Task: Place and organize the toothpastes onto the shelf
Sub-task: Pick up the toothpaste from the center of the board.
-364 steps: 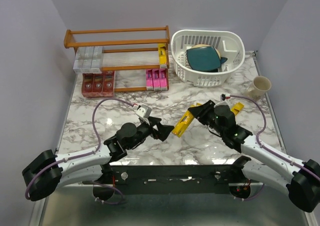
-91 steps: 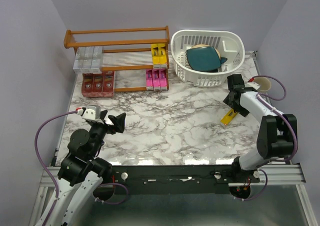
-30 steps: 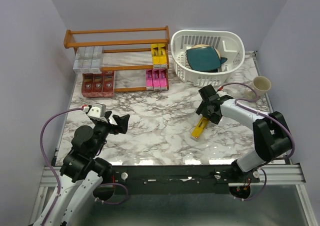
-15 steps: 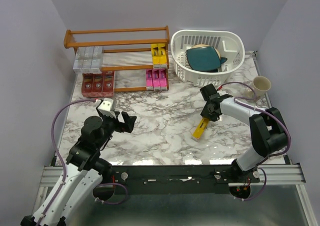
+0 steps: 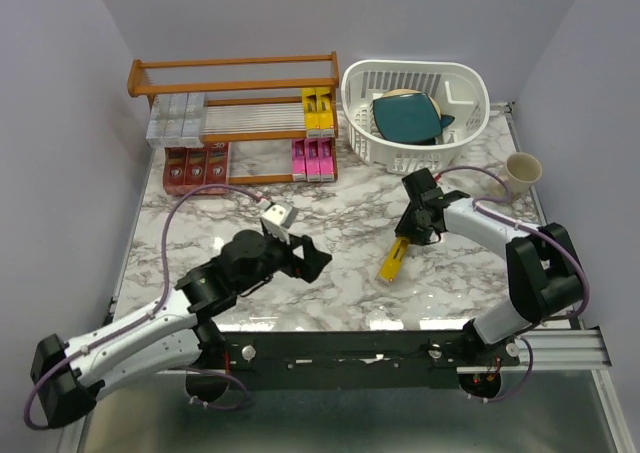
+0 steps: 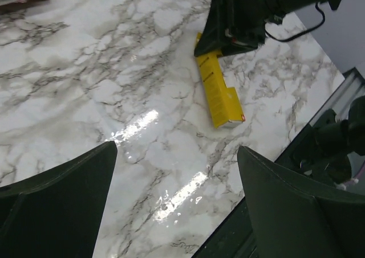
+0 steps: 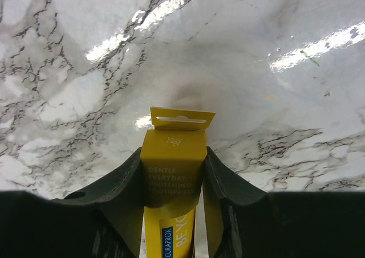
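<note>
One yellow toothpaste carton (image 5: 391, 262) lies on the marble table right of centre, pointing toward the near edge. My right gripper (image 5: 410, 231) is shut on its far end. In the right wrist view both fingers press the sides of the yellow carton (image 7: 177, 130), and the gripper (image 7: 174, 155) grips just below the hang tab. My left gripper (image 5: 308, 260) hovers open left of it with nothing between its fingers. The left wrist view shows the yellow carton (image 6: 219, 93) ahead of the open gripper (image 6: 177, 151). The shelf (image 5: 235, 73) holds silver (image 5: 178, 116), yellow (image 5: 319, 111), red (image 5: 196, 166) and pink cartons (image 5: 312, 159).
A white slotted basket (image 5: 415, 66) with a teal item (image 5: 407, 116) stands right of the shelf. A beige cup (image 5: 521, 171) sits near the right edge. The right arm's cable loops over the table near the cup.
The right gripper's jaws have closed on the yellow carton. The left arm has stretched forward and to the right, toward the middle of the table, with its gripper still open.
</note>
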You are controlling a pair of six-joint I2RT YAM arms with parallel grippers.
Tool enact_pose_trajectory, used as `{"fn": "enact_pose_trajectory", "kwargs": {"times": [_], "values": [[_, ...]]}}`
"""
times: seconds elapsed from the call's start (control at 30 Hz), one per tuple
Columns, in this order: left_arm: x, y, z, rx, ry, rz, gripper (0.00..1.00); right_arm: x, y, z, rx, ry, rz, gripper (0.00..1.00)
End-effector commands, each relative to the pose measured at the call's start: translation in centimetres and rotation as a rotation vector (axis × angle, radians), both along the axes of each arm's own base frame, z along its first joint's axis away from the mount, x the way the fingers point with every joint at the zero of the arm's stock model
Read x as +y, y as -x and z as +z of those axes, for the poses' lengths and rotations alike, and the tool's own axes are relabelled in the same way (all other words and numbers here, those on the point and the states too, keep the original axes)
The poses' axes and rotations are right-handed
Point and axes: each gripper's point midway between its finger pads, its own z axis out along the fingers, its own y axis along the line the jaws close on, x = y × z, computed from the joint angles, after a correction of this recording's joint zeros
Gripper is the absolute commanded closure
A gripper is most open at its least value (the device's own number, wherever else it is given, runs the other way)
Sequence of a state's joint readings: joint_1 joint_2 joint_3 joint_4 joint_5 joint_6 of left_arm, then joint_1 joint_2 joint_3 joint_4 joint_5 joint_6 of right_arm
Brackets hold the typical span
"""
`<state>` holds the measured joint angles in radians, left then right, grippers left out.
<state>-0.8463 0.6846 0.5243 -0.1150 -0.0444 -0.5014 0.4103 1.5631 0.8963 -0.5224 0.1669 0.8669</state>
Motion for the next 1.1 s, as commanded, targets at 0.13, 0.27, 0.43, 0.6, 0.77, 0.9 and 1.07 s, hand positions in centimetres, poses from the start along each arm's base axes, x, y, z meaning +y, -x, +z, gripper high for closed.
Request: {"fn": "enact_pose_trajectory", "kwargs": {"times": [0.13,0.27,0.43,0.6,0.77,0.9,1.07], "values": [[-7.1,-0.6,-1.8,-0.179,-0.184,0.009,0.01,1.1,1.2,1.6,0.009,-0.092,-0.007,0.67],[-10.4,0.6,-2.5,-0.24,-0.288,-0.046,0.01,1.3,1.6,1.6,0.017,-0.106,-0.004,0.67],[-13.6,1.9,-2.8,-0.286,-0.381,-0.095,0.01,1.3,1.8,1.7,0.021,-0.111,0.001,0.67],[-15.5,2.9,-3.6,-0.327,-0.516,-0.12,0.01,1.5,1.8,1.8,0.024,-0.122,0.002,0.67],[-16.0,3.1,-6.9,-0.279,-0.704,-0.1,0.02,1.6,1.8,1.9,0.021,-0.13,0.003,0.67],[-16.6,2.9,-7.5,-0.263,-0.785,-0.052,0.02,1.8,1.9,1.9,0.022,-0.14,0.011,0.67],[-16.1,2.8,-9.4,-0.249,-0.889,-0.013,0.03,2.0,1.8,2.1,0.018,-0.148,0.019,0.67]]}}
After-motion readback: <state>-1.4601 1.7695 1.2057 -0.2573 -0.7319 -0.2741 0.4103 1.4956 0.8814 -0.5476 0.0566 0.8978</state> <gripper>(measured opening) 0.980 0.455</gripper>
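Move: The yellow toothpaste, already pinched near its far end by my right gripper, has its middle about 21 cm to the right of my open left hand, 4 cm ahead and 17 cm below. My right gripper is some 24 cm right, 9 cm ahead and 17 cm below; the white basket is about 42 cm ahead, 28 cm right and 10 cm below. From my right hand the toothpaste's middle is roughly 5 cm back, 2 cm left and 1 cm below. My left hand sweeps about 18 cm right towards the toothpaste's free near end, sinking some 9 cm in two dips and drawing back slightly. Its wrist turns some 45 degrees so the wide-open fingers aim more forward and down. My right hand keeps its grip, lifting and easing left and back by 1 to 2 cm each. ##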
